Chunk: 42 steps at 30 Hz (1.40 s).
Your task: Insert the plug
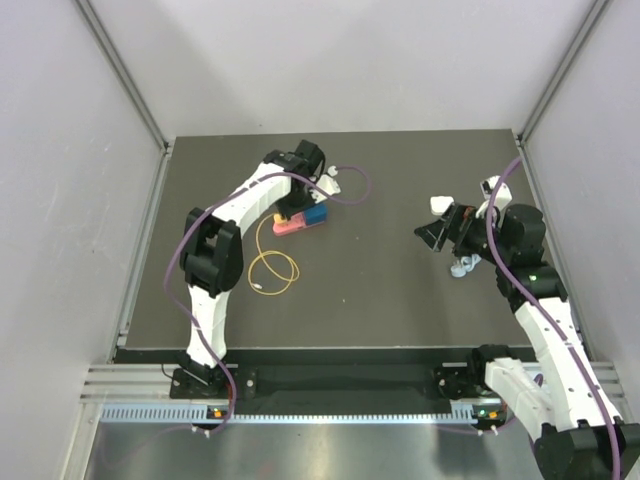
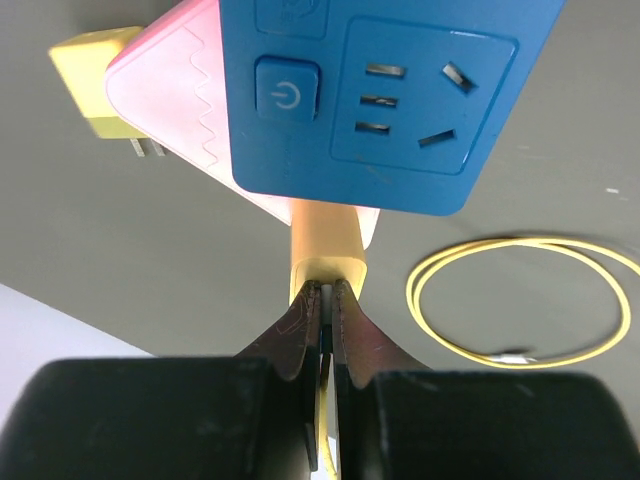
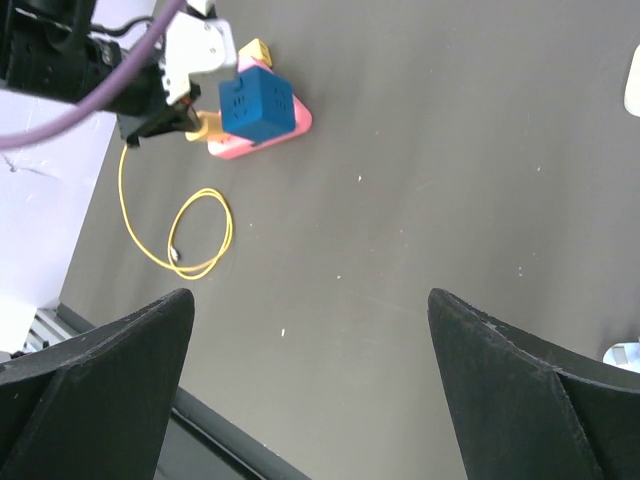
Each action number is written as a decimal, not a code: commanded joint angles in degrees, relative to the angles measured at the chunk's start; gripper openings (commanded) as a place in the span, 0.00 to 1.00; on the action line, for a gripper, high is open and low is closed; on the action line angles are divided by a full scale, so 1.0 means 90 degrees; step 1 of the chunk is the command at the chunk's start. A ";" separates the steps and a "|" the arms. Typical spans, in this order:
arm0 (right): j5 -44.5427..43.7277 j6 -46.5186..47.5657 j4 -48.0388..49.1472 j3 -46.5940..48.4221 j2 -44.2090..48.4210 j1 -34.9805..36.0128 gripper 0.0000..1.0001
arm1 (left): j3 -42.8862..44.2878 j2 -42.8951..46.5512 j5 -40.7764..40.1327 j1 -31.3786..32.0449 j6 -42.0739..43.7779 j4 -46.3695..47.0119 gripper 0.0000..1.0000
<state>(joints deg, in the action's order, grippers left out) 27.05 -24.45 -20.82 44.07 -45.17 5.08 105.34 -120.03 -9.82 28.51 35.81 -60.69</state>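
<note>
The yellow plug [image 2: 328, 245] sticks out of the near side of a blue socket cube [image 2: 395, 95] that rests on a pink base [image 2: 170, 100]. My left gripper [image 2: 326, 292] is shut on the plug's rear end, where the yellow cable leaves it and runs back between the fingers. From above, the left gripper [image 1: 292, 208] is at the socket block [image 1: 314, 217] in the back left part of the mat. The right wrist view shows the same plug [image 3: 208, 125] and blue cube [image 3: 257, 103]. My right gripper [image 3: 310, 330] hangs open over bare mat, far to the right [image 1: 437, 235].
The yellow cable lies in a loose coil [image 1: 272, 268] on the dark mat in front of the socket block. A second yellow adapter [image 2: 90, 85] sits against the pink base. Small white pieces [image 1: 438, 203] and a pale object [image 1: 463, 267] lie by the right arm. Grey walls enclose the mat.
</note>
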 commanded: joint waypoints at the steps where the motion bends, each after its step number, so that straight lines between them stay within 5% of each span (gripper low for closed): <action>1: 0.0051 0.0070 0.0350 0.0367 -0.0030 -0.0018 1.00 | -0.0221 -0.0813 0.0906 -0.0307 0.0298 0.0502 0.00; 8: -0.0027 0.0001 0.0351 0.0347 -0.0235 -0.0018 1.00 | 0.0083 -0.1157 0.0975 -0.0395 0.0220 0.0610 0.02; 10: -0.0056 -0.0008 0.0302 0.0367 -0.0235 -0.0018 1.00 | 0.0150 -0.1068 0.0829 -0.0385 0.0220 0.0659 0.17; 22: -0.0105 -0.0067 0.0106 0.0454 -0.0020 -0.0008 1.00 | 0.0912 -0.0326 -0.0002 -0.0092 -0.0306 0.0786 0.48; 24: -0.0124 -0.0067 0.0048 0.0484 -0.0011 -0.0008 1.00 | 0.0991 -0.0199 0.0017 -0.0043 -0.0395 0.0844 0.65; 30: -0.0397 -0.0154 -0.0206 0.0513 -0.0001 -0.0008 1.00 | 0.0806 0.0240 -0.0265 0.0093 -0.0766 0.1000 0.78; 31: -0.0504 -0.0213 -0.0264 0.0542 -0.0011 -0.0008 1.00 | 0.0757 0.0395 -0.0401 0.0181 -0.0921 0.1136 0.86; 33: -0.1145 -0.0427 -0.0488 0.0620 -0.0137 -0.0008 1.00 | 0.0679 0.0591 -0.0432 0.0269 -0.1107 0.1176 0.98; 42: -0.4613 -0.1004 -0.2081 0.1479 -0.1776 -0.0076 1.00 | -0.0180 0.2846 0.0135 0.0650 -0.4248 0.2815 0.98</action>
<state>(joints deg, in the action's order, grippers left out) 0.69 -30.68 -33.82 53.52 -56.38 5.02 105.43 -104.29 -10.85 34.50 12.75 -45.15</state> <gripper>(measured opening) 0.996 0.983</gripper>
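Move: The orange plug stands on the pink triangle just under the left hand's shut fingertips, about 3 cm below and 1 cm ahead; the blue cube is some 7 cm right, 1 cm ahead, and the yellow adapter roughly 8 cm straight ahead. Its loose yellow cord coils 14 cm back, 2 cm right. The right hand's white plug lies about 11 cm right, 2 cm ahead, 20 cm below, with the white square 6 cm right, 18 cm ahead. The left hand, fingers still shut at the orange plug's cord end, pushes it forward about 3 cm, then spreads them wide while creeping on slightly and, clear of the plug, climbs some 14 cm, swinging right and tipping back. Late on, the open right hand sweeps right about 7 cm, forward and down towards the white plug, turning clockwise. ##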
